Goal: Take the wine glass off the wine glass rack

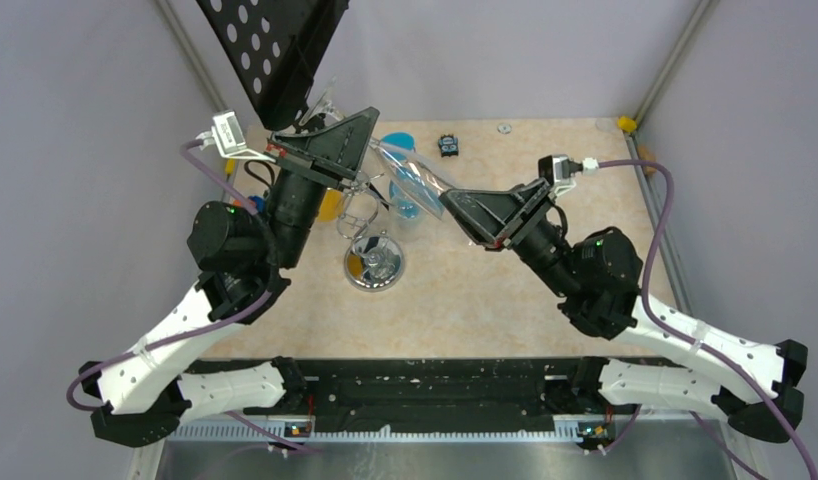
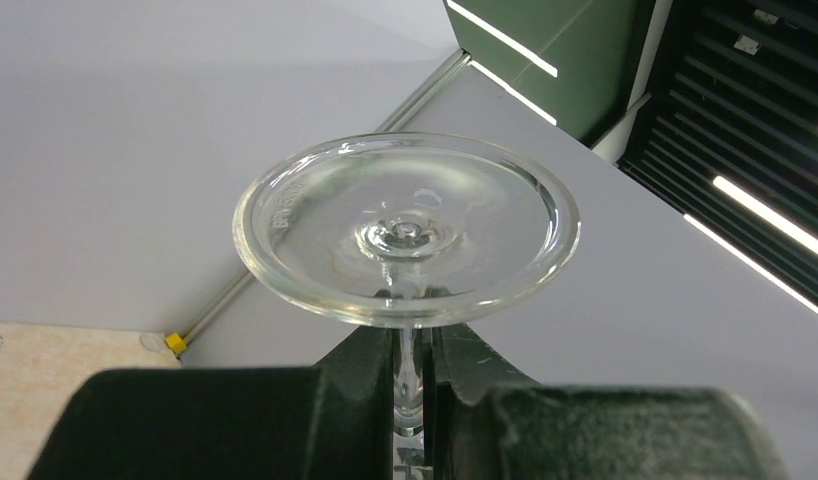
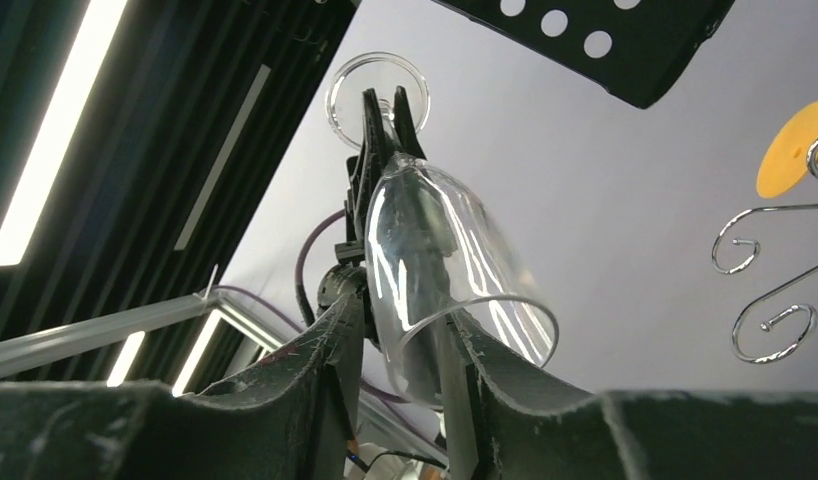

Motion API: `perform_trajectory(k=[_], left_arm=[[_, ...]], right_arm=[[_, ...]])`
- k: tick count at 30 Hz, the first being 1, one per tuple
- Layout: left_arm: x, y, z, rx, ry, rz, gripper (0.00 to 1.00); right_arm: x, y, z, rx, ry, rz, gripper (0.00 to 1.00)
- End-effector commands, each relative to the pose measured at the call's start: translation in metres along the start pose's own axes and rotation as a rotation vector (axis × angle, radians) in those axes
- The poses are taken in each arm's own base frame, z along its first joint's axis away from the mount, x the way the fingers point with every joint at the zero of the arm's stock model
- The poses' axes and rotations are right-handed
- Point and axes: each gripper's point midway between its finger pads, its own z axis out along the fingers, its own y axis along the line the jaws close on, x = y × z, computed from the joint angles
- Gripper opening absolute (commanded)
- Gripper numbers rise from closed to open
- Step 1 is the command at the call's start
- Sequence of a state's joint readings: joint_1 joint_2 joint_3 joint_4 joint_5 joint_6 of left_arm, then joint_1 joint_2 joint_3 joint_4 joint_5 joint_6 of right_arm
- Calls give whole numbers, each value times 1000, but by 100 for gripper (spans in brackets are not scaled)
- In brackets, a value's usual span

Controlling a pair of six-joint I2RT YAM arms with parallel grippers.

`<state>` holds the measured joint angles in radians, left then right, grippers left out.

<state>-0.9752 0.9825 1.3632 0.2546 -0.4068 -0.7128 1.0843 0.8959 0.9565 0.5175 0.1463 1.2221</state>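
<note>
The clear wine glass (image 1: pixel 415 180) is in the air, tilted, apart from the hooks. My left gripper (image 1: pixel 365 140) is shut on its stem (image 2: pixel 410 370), just under the round foot (image 2: pixel 405 230). My right gripper (image 1: pixel 457 205) is at the bowl's mouth; in the right wrist view its jaws (image 3: pixel 405 310) stand apart with the lower wall of the bowl (image 3: pixel 435 260) between them. I cannot see whether its fingers press the glass. The silver wire rack stands on its chrome base (image 1: pixel 373 265); two of its curled hooks (image 3: pixel 775 320) show to the right of the glass.
A black perforated plate (image 1: pixel 275 50) hangs over the back left, also in the right wrist view (image 3: pixel 605 40). A blue glass (image 1: pixel 400 145) and an orange one (image 1: pixel 330 205) are by the rack. A small black object (image 1: pixel 447 145) lies at the back.
</note>
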Motion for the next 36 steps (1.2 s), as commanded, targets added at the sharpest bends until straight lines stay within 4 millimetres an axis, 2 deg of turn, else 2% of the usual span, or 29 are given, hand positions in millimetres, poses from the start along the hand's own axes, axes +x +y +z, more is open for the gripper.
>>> perform_trajectory(k=[1,7,8,11,15,17,21,30,36], left_arm=[[-9,-18,-4,83,-21,-45,0],[-5,-21,-7,114,-8,-51,0],[-6,-22,-7,119,-8,-50,1],[-6,-25,-9,129,0,-43,19],[-4,-28,-10,140,21,-27,57],[-2,-29,-11,147,37,-8,68],[6,-31,-12,155,90,27,81],[29,-7,-13,46,203,85,87],[47,4,-15,8,320,191,88]], right_arm=[[-7,35,6,-116,-12,13,31],[-10,39,4,-142,-26,30,0],[-11,39,4,-137,-31,29,0],[-14,38,3,-122,-46,18,0],[-21,38,1,-109,-76,-15,0],[-25,38,0,-97,-93,-43,0],[-39,41,-3,-73,-149,-109,0],[-79,48,-13,27,-300,-311,0],[-124,35,-29,287,-410,-592,0]])
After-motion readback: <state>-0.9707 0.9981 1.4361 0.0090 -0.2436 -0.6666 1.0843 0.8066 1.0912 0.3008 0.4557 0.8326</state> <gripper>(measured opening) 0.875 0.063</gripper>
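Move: My left hand still holds the upside-down clear wine glass by its stem; the glass's bowl slants down towards my right fingertips, its middle about 3 cm back, 4 cm to the right and 3 cm below. From my right hand the bowl's middle is some 3 cm ahead, 4 cm left and 3 cm up. Counting from my left hand, the rack's top is roughly 2 cm ahead, 4 cm left and 20 cm below, and the blue glass 8 cm ahead, 3 cm right and 28 cm down. With my right fingers already at the mouth of the bowl, I close them and pinch its wall near the rim, holding nearly still. Then my left fingers open wide and let go of the stem, that hand easing about 3 cm right and down. My right hand carries the glass off to the right and forward, some 8 cm, rising a little and turning about 25 degrees clockwise. ##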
